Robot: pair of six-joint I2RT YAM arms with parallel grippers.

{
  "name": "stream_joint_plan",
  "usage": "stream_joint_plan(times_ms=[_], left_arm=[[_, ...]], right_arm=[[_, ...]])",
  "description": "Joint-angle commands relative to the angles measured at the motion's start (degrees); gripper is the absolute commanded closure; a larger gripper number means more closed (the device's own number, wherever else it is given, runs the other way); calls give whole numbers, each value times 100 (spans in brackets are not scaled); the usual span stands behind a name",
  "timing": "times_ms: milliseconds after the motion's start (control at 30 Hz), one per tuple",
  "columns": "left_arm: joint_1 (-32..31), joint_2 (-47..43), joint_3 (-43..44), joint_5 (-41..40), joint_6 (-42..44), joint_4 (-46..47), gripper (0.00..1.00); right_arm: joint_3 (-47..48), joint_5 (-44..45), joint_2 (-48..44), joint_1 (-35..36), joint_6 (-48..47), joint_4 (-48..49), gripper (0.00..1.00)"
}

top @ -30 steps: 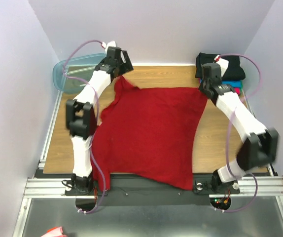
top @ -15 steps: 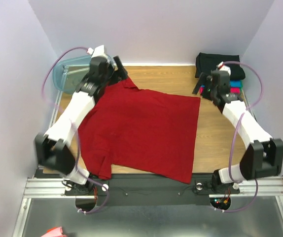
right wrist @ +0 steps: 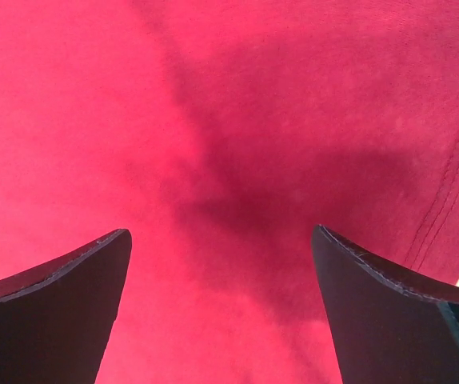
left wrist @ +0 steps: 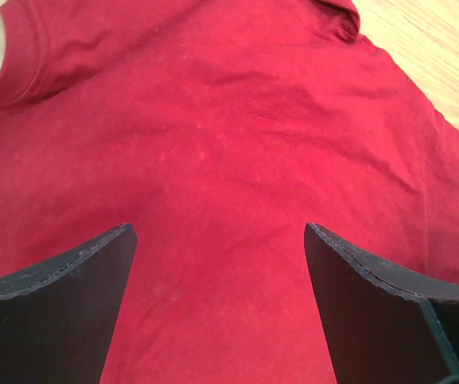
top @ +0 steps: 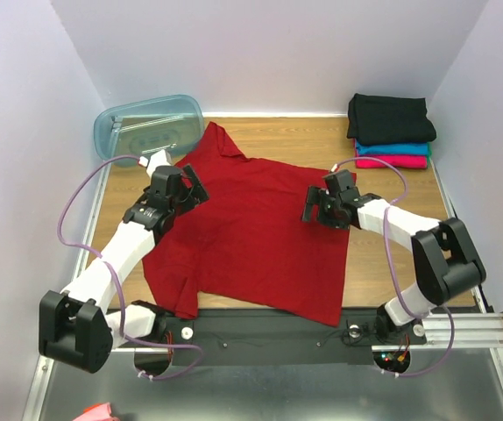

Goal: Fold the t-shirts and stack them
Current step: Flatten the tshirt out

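Note:
The deep red t-shirt [top: 251, 228] lies spread flat across the table; it fills the left wrist view [left wrist: 229, 144] and the right wrist view [right wrist: 213, 120]. My left gripper [top: 190, 186] is open and empty just above the shirt's left part. My right gripper [top: 315, 207] is open and empty just above the shirt's right part. A folded stack stands at the back right: black t-shirt [top: 390, 118] on top, teal blue t-shirt [top: 393, 148] under it, magenta pink t-shirt [top: 393, 161] at the bottom.
A translucent pale blue plastic tub [top: 149, 127] stands at the back left corner. Bare wooden table [top: 383, 263] shows to the right of the red shirt. Walls close in on left, right and back.
Both grippers have let go of the red shirt's far corners and moved nearer and inward, over the cloth. The shirt now lies flat on the table.

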Motion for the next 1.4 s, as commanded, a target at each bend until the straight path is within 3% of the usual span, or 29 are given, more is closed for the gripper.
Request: stream_joint_plan(times_ms=[0,300,433,800,1067,1367], left_arm=[[6,-303,-66,-246,-180,166,2],[24,-144,119,-386,-75,16,2],[33,-66,136,-378,-5,78,2],[50,926,409,78,74,411,2],[50,2007,1585,308,461,552,2],[77,3968,3237,352,707,307,2]], right_arm=[[133,533,357,-37,202,408,0],[-16,1096,736,-546,229,373,0],[1,1087,692,-1186,18,364,0],[545,746,622,-1698,-641,259,0],[1415,551,480,-1707,-1036,188,0],[2839,446,2088,-1698,-1467,127,0]])
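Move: Right hand low over the t-shirt's right side: the shirt's back right corner lies about 15 cm ahead, 12 cm to the right and some 3 cm lower, with the folded stack roughly 28 cm ahead and 25 cm to the right, about level in height. From the left hand, the shirt's back left corner is about 28 cm ahead, 3 cm right and 15 cm below; the bin stands some 34 cm ahead, 19 cm left and 10 cm below. Sinking a little onto the cloth, the open right hand slides the shirt about 12 cm to the right and 5 cm forward while turning clockwise some 20 degrees, then lifts and reaches another 10 cm forward towards the back right corner. The left, open and clear of the cloth, waits, dips about 4 cm, then swings forward 13 cm and a little right over the shirt's back left part. ##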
